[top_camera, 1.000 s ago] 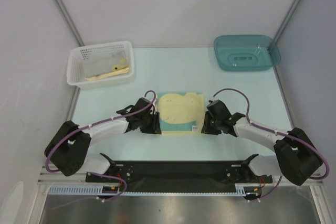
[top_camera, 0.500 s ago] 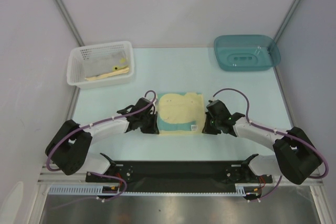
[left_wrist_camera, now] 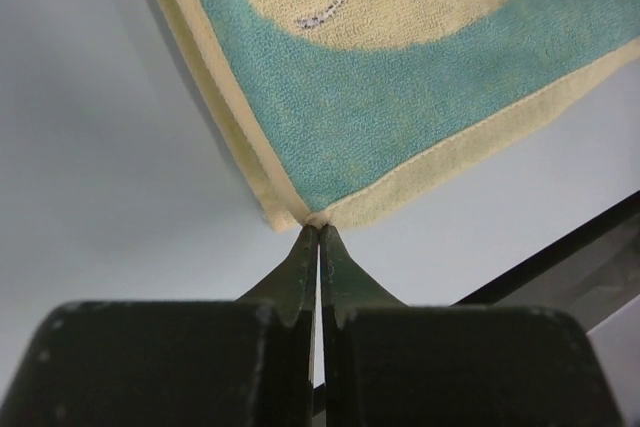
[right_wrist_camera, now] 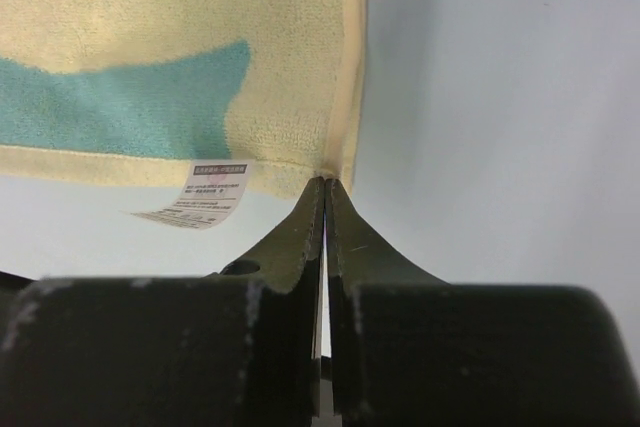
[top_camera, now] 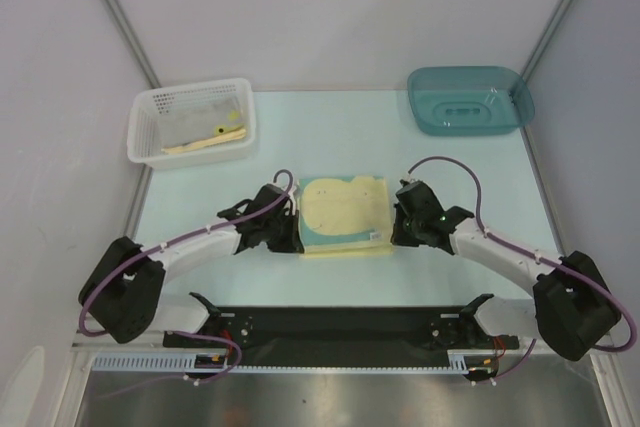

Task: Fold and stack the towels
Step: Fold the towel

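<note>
A pale yellow towel (top_camera: 345, 209) with a teal face lies in the middle of the table. My left gripper (top_camera: 298, 244) is shut on its near left corner, and the left wrist view has that corner (left_wrist_camera: 300, 209) pinched at the tips of the left gripper (left_wrist_camera: 318, 229). My right gripper (top_camera: 393, 239) is shut on the near right corner; in the right wrist view the right gripper (right_wrist_camera: 325, 182) pinches it beside a white tag (right_wrist_camera: 205, 195). The towel's near edge is raised slightly off the table. More towels (top_camera: 200, 127), grey and yellow, lie in the white mesh basket.
The white mesh basket (top_camera: 140, 132) stands at the back left. A teal plastic bin (top_camera: 470, 99) sits at the back right. The black base rail (top_camera: 340, 325) runs along the near edge, and grey walls close in both sides.
Both grippers have closed on the towel's near corners. Both arms have shifted a little apart and up, and the towel's near edge has lifted.
</note>
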You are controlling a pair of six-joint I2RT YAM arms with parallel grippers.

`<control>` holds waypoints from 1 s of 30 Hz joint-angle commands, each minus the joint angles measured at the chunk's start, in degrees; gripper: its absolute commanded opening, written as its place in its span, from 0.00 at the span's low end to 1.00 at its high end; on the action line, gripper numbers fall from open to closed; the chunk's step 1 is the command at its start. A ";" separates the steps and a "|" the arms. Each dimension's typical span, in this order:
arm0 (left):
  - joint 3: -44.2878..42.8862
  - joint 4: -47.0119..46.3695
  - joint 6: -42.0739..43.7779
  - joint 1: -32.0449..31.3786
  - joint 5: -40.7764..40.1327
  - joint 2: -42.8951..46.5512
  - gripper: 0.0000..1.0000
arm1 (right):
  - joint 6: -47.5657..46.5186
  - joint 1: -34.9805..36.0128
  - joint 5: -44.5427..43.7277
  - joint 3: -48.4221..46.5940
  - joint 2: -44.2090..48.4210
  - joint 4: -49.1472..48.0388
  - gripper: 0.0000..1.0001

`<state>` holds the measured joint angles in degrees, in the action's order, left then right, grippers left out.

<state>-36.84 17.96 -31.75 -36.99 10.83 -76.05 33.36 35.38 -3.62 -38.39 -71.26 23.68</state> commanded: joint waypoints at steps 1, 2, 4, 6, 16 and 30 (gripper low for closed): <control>1.15 -3.01 -1.83 -0.01 2.87 0.56 0.00 | -2.16 -1.01 -2.36 0.42 1.65 1.55 0.00; 1.68 -4.41 -2.35 -0.01 3.49 0.38 0.00 | -2.34 -1.27 -2.10 0.94 1.57 1.28 0.00; 2.91 -5.73 -2.62 -0.27 3.94 -0.32 0.00 | -2.60 -1.36 -1.40 2.70 1.57 -0.03 0.00; 3.70 -5.56 -2.44 -0.36 2.54 -0.59 0.00 | -2.43 -1.36 -0.17 4.11 1.66 -1.61 0.00; 4.23 -5.56 -1.48 -0.45 2.00 -1.90 0.00 | -2.08 -1.45 1.68 6.22 0.07 -4.52 0.00; -6.38 7.53 3.27 -0.45 -5.37 1.96 0.47 | -1.54 -3.55 0.80 1.05 5.87 2.15 0.32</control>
<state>-36.77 21.54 -31.29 -37.36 9.37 -76.79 32.29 33.54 -1.69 -32.77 -68.73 23.00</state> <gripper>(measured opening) 0.465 0.329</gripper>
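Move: The yellow towel's near corners are still pinched just off the table. The left hand's spot, the lower layer's near left corner, is about 1 cm back and 2 cm below it; the right hand's, the near right corner, is some 2 cm back, 1 cm right and 3 cm below. The towel's middle lies roughly 9 cm ahead and 11 cm right of the left hand; the white tag is about 1 cm ahead and 4 cm left of the right hand, 1 cm lower. The towel's held near edge is lowered back onto the layer beneath by both hands together, the left sinking about 2 cm while drawing 1 cm back, the right sinking some 3 cm while easing back and slightly right. After a short hold low down, both open partway and let go; the left then lifts and slips left, the right just begins rising, edging right. ##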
